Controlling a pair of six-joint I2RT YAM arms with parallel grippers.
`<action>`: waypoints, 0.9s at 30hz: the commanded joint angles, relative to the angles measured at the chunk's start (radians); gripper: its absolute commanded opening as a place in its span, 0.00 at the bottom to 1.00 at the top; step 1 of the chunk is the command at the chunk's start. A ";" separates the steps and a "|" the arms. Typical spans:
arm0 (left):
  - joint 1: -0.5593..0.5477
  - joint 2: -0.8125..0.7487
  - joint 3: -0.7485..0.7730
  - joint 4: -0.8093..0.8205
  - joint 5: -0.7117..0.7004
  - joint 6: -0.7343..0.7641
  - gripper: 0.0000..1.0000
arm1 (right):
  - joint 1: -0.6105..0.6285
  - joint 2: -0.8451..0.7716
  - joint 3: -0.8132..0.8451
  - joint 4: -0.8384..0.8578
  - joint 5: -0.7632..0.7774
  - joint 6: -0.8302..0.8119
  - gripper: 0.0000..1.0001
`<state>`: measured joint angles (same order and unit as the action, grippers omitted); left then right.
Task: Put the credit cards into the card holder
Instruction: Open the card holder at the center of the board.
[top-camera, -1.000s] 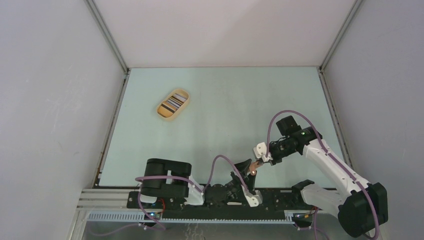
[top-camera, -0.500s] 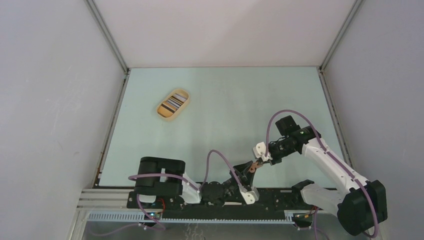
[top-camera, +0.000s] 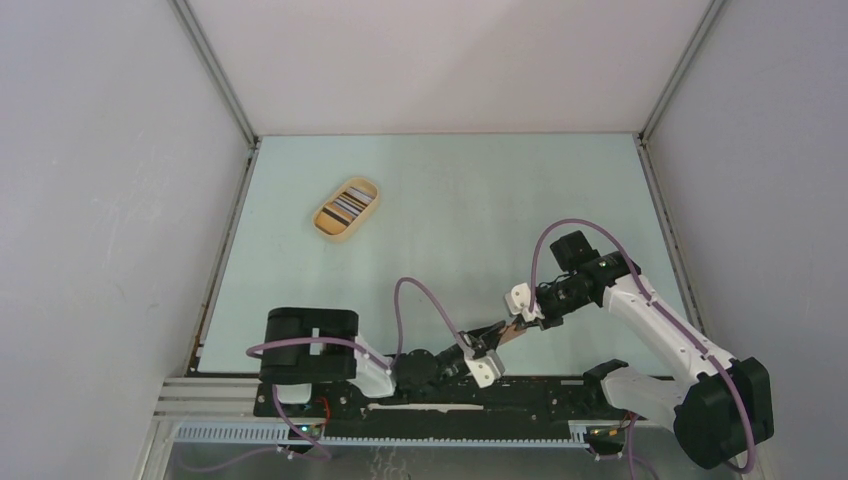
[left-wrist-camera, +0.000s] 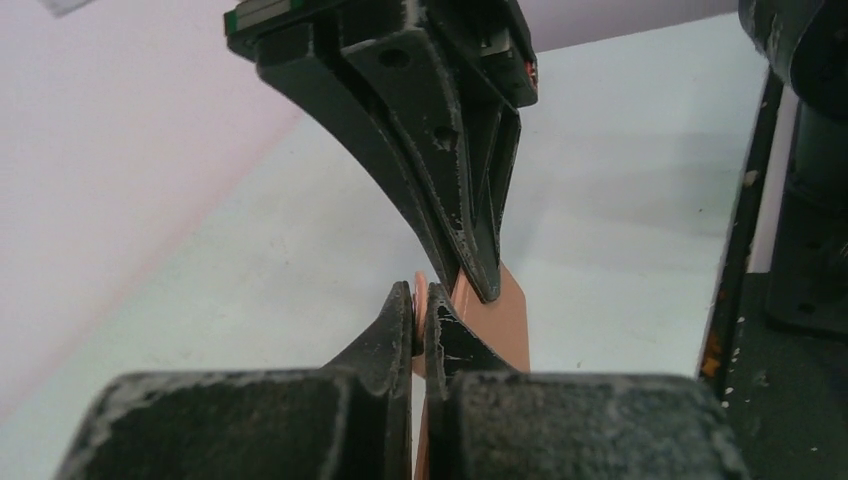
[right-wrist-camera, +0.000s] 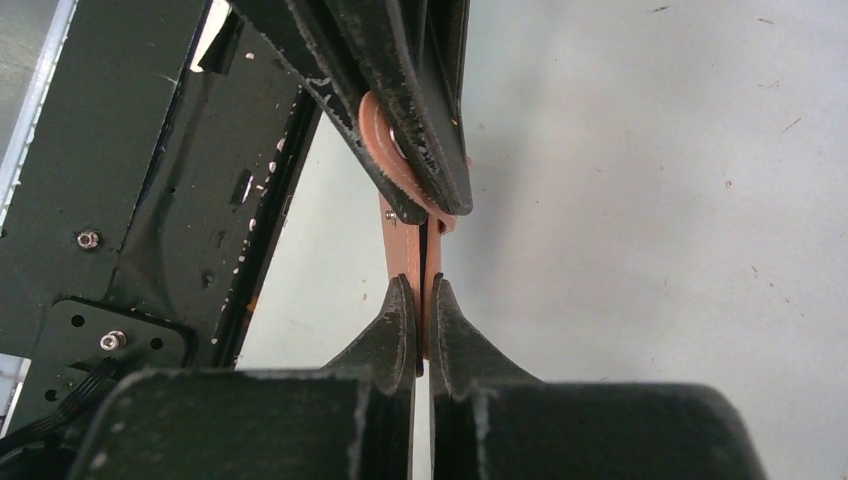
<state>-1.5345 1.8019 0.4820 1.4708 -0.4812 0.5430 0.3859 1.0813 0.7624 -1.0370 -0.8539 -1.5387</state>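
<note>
The reddish-brown card holder (top-camera: 513, 330) hangs above the table's near edge, gripped from both sides. My left gripper (left-wrist-camera: 420, 298) is shut on its small rounded snap tab (right-wrist-camera: 376, 128). The holder's flat body (left-wrist-camera: 497, 322) shows behind the tab. My right gripper (right-wrist-camera: 421, 290) is shut on the holder's opposite edge (right-wrist-camera: 404, 250), and its dark fingers (left-wrist-camera: 462, 190) come down from above in the left wrist view. The credit cards (top-camera: 350, 203) lie as a striped stack in an oval tan tray at the far left, away from both grippers.
The oval tan tray (top-camera: 330, 228) sits at the back left of the pale green table (top-camera: 450, 220). The black base rail (top-camera: 540, 395) runs along the near edge just below the held holder. White walls enclose the left, right and back.
My left gripper has closed from open onto the holder's snap tab, and it has turned while staying nearly in place. The right gripper has stayed shut on the holder, nearly still.
</note>
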 joint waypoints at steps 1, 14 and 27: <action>0.027 -0.058 -0.029 0.046 0.016 -0.168 0.00 | -0.001 0.000 0.048 0.027 -0.019 0.039 0.00; 0.131 -0.057 -0.034 0.047 -0.018 -0.433 0.00 | 0.038 -0.002 -0.006 0.268 0.129 0.222 0.35; 0.215 -0.049 -0.067 0.046 -0.081 -0.637 0.00 | 0.021 -0.022 -0.031 0.356 0.202 0.321 0.96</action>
<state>-1.3384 1.7596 0.4397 1.4738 -0.5282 0.0120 0.4232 1.0897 0.7353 -0.7235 -0.6571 -1.2621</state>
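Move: The card holder is already pinched by both hands, its middle about 1 cm back from the left hand point, some 2 cm to its right and 3 cm below it. From the right hand point it lies about 2 cm back, level sideways and 3 cm below. Nothing else stands close; the card tray is some 30 cm ahead of the left hand, 35 cm to its left and 7 cm lower. The card holder stays pinched by its flap in the left fingers, which carry it about 6.5 cm forward and 3 cm left while that hand rolls some 30 degrees, counter-clockwise seen from behind the hand. Alongside, the right fingers spread wide and let go of the holder's edge, that hand travelling forward nearly as far and turning slightly clockwise. ##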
